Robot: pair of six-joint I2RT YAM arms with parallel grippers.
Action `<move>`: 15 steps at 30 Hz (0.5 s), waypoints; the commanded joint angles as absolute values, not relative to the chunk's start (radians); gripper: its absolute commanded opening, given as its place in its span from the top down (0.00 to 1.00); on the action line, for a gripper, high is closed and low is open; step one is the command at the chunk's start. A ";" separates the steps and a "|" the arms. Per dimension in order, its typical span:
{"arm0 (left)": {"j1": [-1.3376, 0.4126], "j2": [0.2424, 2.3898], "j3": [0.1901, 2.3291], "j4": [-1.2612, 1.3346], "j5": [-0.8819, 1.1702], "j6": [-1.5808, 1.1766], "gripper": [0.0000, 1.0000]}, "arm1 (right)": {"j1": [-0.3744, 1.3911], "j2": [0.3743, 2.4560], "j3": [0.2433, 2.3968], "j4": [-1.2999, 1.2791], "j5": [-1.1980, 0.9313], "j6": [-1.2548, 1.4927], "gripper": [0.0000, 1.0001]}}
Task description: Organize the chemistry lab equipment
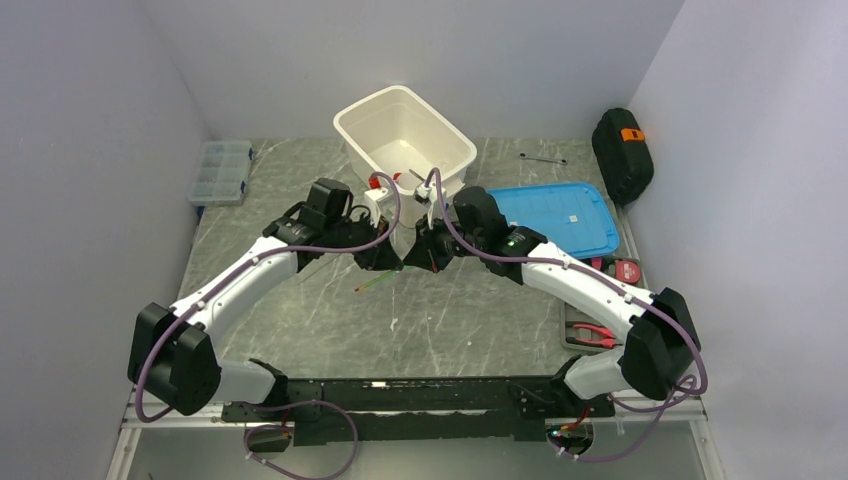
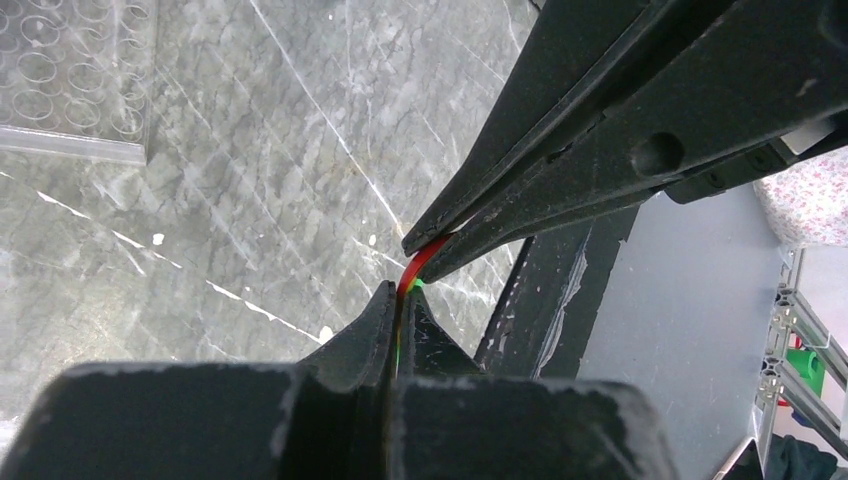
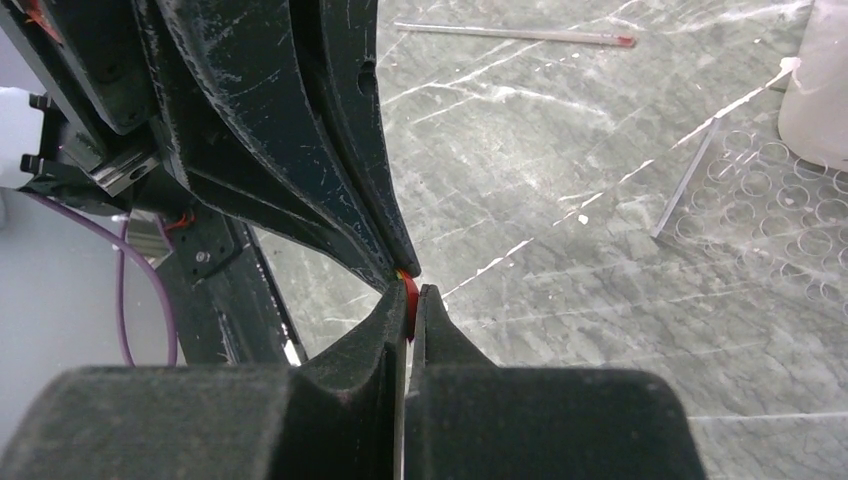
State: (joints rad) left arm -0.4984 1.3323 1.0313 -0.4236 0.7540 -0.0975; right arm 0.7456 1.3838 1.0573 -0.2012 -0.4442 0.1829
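My left gripper (image 1: 393, 262) and right gripper (image 1: 410, 262) meet tip to tip over the middle of the table. Both are shut on one thin red-and-green rod (image 2: 411, 272), whose red part shows between the right fingertips (image 3: 407, 292). From above, the rod (image 1: 375, 283) slants down-left from the tips to an orange end. In the left wrist view the left gripper (image 2: 400, 298) pinches the rod just below the right arm's fingers (image 2: 560, 150). The right gripper (image 3: 405, 300) sits beside the left arm's fingers (image 3: 300, 130). What kind of equipment the rod is I cannot tell.
A clear tube rack (image 3: 770, 200) lies beside a translucent bottle (image 3: 820, 90), with a thin glass stick (image 3: 520, 35) farther off. A white bin (image 1: 350, 125) stands at the back, a blue lid (image 1: 555, 220) to its right. The organizer box (image 1: 222, 172), black case (image 1: 622, 150) and red pliers (image 1: 595, 335) line the edges.
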 commanded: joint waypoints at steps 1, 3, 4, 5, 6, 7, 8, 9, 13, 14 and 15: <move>-0.499 1.285 1.039 -0.401 0.768 -0.079 0.98 | 0.741 1.357 1.055 -0.165 -0.363 0.182 1.00; -0.497 1.273 1.045 -0.410 0.761 -0.069 0.77 | 0.741 1.332 1.044 -0.161 -0.315 0.186 1.00; -0.494 1.262 1.045 -0.412 0.754 -0.064 0.62 | 0.742 1.319 1.040 -0.159 -0.287 0.189 1.00; -0.490 1.249 1.045 -0.413 0.739 -0.060 0.43 | 0.742 1.302 1.034 -0.154 -0.252 0.196 1.00; -0.485 1.221 1.041 -0.411 0.715 -0.057 0.27 | 0.741 1.287 1.029 -0.152 -0.216 0.199 1.00; -0.478 1.194 1.035 -0.408 0.676 -0.051 0.16 | 0.740 1.271 1.026 -0.155 -0.172 0.205 1.00; -0.471 1.158 1.026 -0.400 0.612 -0.045 0.10 | 0.731 1.259 1.028 -0.165 -0.123 0.215 1.00; -0.468 1.109 1.012 -0.386 0.534 -0.040 0.07 | 0.715 1.251 1.033 -0.178 -0.094 0.224 1.00; -0.426 0.904 0.904 -0.268 0.333 -0.022 0.01 | 0.604 1.231 1.063 -0.208 -0.113 0.245 1.00; -0.406 0.870 0.883 -0.257 0.312 -0.014 0.01 | 0.580 1.232 1.080 -0.214 -0.113 0.244 1.00; -0.392 0.852 0.876 -0.257 0.283 -0.013 0.01 | 0.559 1.236 1.102 -0.219 -0.107 0.241 1.00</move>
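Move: The coloured spatulas are pinched near one end by both hands, fingertips meeting; their middle lies about 4 cm left and 2 cm back of each hand. From the right hand the white box's middle is roughly 26 cm straight ahead, 7 cm lower. The well plate lies 15 cm ahead and 3 cm right, the blue lid 16 cm ahead and 30 cm right, both about 15 cm below. From the left hand the box is also some 26 cm ahead. The coloured spatulas change hands: the left fingers spring wide open and let go, then that hand backs off left and up, some 6 cm each way, tilting and turning counter-clockwise. The right hand keeps its pinch and, as the left opens, speeds up to carry them right and forward about 9 cm, rising slightly, towards the white box and turning about 20 degrees clockwise. ##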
